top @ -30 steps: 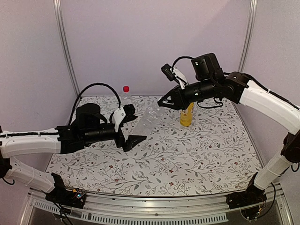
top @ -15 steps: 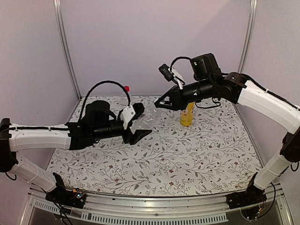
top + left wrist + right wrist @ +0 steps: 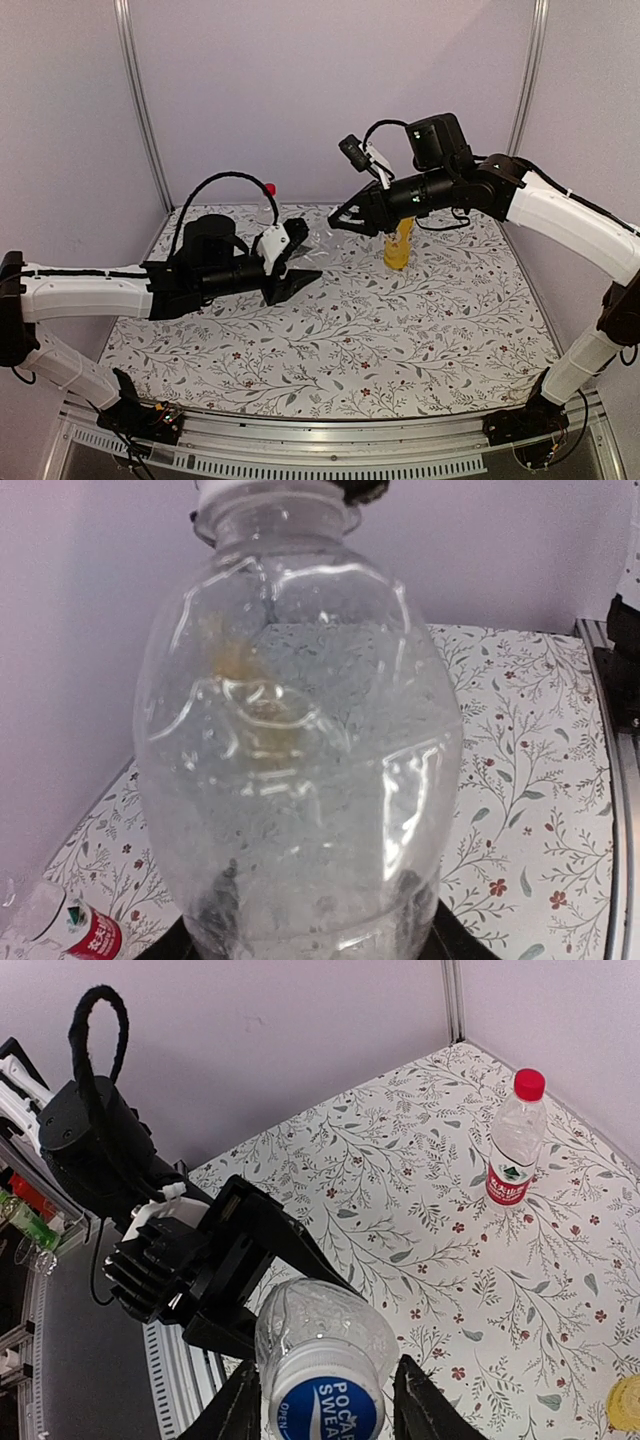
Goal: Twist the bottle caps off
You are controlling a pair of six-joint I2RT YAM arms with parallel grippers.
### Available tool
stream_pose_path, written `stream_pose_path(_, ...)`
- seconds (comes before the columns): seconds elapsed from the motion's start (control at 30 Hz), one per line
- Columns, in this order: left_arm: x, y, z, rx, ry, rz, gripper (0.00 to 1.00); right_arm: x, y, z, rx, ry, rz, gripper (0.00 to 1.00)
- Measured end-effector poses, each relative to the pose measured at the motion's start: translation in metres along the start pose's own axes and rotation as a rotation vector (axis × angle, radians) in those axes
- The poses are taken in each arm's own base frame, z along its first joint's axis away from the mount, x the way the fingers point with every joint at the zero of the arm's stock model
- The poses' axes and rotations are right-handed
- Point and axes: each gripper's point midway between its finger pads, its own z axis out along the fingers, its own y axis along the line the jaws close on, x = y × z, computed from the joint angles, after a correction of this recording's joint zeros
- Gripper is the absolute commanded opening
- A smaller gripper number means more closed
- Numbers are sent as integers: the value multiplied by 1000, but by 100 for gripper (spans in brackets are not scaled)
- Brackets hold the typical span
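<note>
The clear unlabelled bottle (image 3: 300, 750) hangs above the table between my two grippers, faintly visible from above (image 3: 318, 238). My left gripper (image 3: 299, 259) is shut on its lower body, and its dark fingers (image 3: 215, 920) show through the plastic. My right gripper (image 3: 325, 1400) is partly open around the blue cap (image 3: 322, 1408), one finger on each side. The yellow-orange bottle (image 3: 398, 245) stands just behind the right gripper (image 3: 337, 221). The red-labelled bottle (image 3: 510, 1150) with its red cap (image 3: 528, 1083) stands at the back left; from above only that cap (image 3: 270, 188) shows.
The floral cloth (image 3: 400, 330) covers the table, with walls on three sides. The left arm's black cable loop (image 3: 235, 185) arches in front of the red-labelled bottle. A metal rail (image 3: 330, 440) runs along the near edge.
My left arm has reached forward and right to the clear bottle, and its wide-open jaws have closed on the body. The right gripper has opened slightly.
</note>
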Motion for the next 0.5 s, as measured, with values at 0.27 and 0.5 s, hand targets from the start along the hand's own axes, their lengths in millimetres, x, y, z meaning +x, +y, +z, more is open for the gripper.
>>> stream_pose_path(0.27, -10, 3, -1, -18, -63, -100, 43, -15, -3, 6, -1, -87, 22, 84)
stream_pose_path(0.5, -12, 0, -2, -3, -124, -237, 41, -20, -18, 13, 48, -180, 68, 76)
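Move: Right between the right fingertips sits the white-and-blue cap of the clear bottle, about 1 cm to their right and 2 cm above the hand point. The yellow juice bottle stands some 11 cm ahead and 14 cm right of this hand, the red-capped bottle about 17 cm ahead and 17 cm left, both roughly 22 cm lower. From the left hand, gripping the bottle's body, the cap is about 5 cm right, level fore-and-aft, and 10 cm up. Opening wide, the right fingers let go of the bottle at its cap end and stay straddling it while that hand shifts about 3 cm forward and slightly left, rolling a little. The left hand keeps its grip on the bottle's body, lifts it about 1 cm and rolls some 15 degrees, tipping the cap end left and forward. ##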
